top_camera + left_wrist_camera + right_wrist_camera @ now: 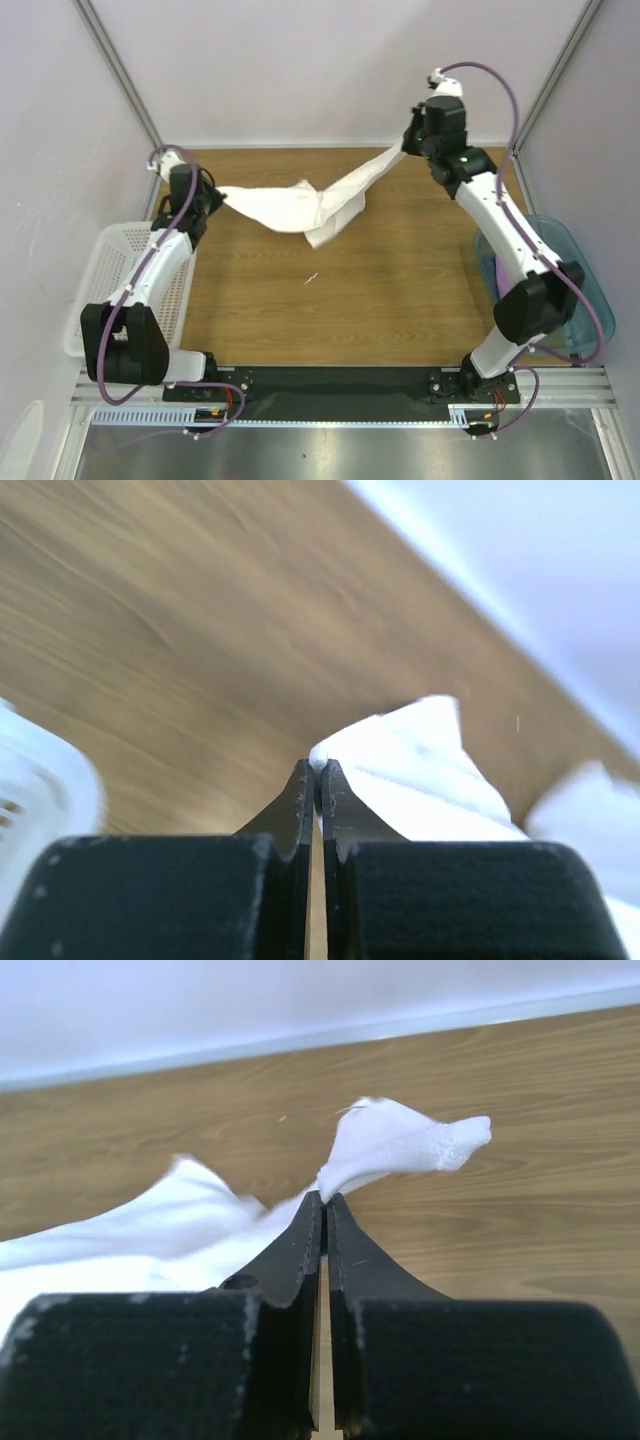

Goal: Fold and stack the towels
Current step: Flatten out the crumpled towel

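A large white towel (300,205) stretches across the back of the wooden table (340,300), sagging in a crumpled fold in the middle. My left gripper (213,197) is shut on its left end, where white cloth (400,770) bunches at the fingertips of the left gripper (318,770). Raised at the back right, my right gripper (406,143) is shut on the other end; in the wrist view a corner of the towel (400,1140) pokes out beyond the tips of the right gripper (325,1200). Something purple (490,268), perhaps a towel, shows in the teal bin. The navy towel is out of view.
A white perforated basket (105,290) sits at the table's left edge beside the left arm. A translucent teal bin (585,285) stands at the right edge, partly behind the right arm. A small scrap (312,278) lies mid-table. Pale walls close in the back and sides.
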Robot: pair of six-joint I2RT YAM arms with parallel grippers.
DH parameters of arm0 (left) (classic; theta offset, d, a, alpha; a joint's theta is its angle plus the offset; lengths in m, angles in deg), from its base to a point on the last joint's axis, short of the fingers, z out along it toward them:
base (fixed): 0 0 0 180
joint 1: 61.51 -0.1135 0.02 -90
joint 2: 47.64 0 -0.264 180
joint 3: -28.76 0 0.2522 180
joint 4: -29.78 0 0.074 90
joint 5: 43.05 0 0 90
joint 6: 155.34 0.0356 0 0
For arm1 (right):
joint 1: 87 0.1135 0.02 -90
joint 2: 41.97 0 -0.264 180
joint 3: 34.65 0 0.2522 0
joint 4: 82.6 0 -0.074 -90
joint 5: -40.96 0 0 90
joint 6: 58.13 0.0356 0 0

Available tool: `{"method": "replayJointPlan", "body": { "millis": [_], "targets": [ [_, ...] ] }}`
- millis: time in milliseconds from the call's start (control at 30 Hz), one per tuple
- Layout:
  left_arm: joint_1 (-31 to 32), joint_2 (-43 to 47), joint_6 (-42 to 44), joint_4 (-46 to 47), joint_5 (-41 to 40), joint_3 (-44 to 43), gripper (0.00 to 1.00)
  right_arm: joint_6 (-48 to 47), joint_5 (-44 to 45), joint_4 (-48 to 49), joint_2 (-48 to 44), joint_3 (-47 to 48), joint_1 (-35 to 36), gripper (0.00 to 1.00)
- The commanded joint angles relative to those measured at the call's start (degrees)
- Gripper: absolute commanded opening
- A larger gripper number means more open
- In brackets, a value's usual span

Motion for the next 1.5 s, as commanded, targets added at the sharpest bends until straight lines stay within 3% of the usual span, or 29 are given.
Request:
{"method": "replayJointPlan", "body": {
  "millis": [0,133,433,700,1000,1200,1300,1400,1467],
  "targets": [
    [-5.7,1.7,0.7,-2.4,-1.0,-4.9,0.0,-3.4,2.4,-1.9,-4.2,-1.8,-3.5,0.0],
    [-8.6,1.1,2.4,-3.2,-0.8,-12.1,0.0,-5.6,1.9,-0.9,-7.3,-1.2,-7.1,0.0],
    [-8.8,-9.5,8.0,-9.4,0.1,-40.5,0.0,-10.7,-0.7,1.9,-4.8,6.3,-11.1,0.0],
    [-8.8,-19.8,11.9,-10.1,5.1,-51.3,0.0,-13.7,-3.1,2.2,2.3,14.9,-13.3,0.0],
    [-8.8,-24.8,15.2,-8.8,6.6,-61.0,0.0,-15.8,-4.5,-1.2,12.1,30.4,-15.8,0.0],
    [-8.7,-19.5,16.8,-5.7,8.5,-53.0,0.0,-15.3,-7.2,-0.4,8.1,22.9,-17.1,0.0],
    [-8.6,-13.3,15.4,-3.6,8.1,-41.5,0.0,-15.2,-8.3,2.8,3.4,13.6,-17.3,0.0],
    [-8.6,-4.4,12.6,1.3,7.5,-24.7,0.0,-14.1,-7.3,7.8,-4.0,-6.9,-17.6,0.0],
    [-8.6,-1.6,10.7,1.7,7.5,-14.7,0.0,-13.4,-7.3,9.0,-8.6,-13.8,-18.4,0.0]
  ]
}}
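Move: The left hand, holding one corner of the white towel about 20 cm above the table, has the towel's sagging middle about 18 cm to its right, 4 cm ahead and 12 cm below. The right hand, holding another corner, has that middle about 25 cm to its left, 2 cm back and 25 cm down. The far table edge lies straight ahead, some 26 cm from the left hand and 20 cm from the right. The white basket stands about 20 cm left of the left hand and 18 cm back. Keeping their closed grip on the corners, both hands swing the towel up and apart, the left rising about 23 cm while shifting some 7 cm left, the right going about 12 cm right and rising 9 cm, with the fingers tipping upward. They then carry the stretched towel forward towards the far table edge, and finally turn back together, sinking about 10 cm and drawing in towards the base as the fingers tip down again. ##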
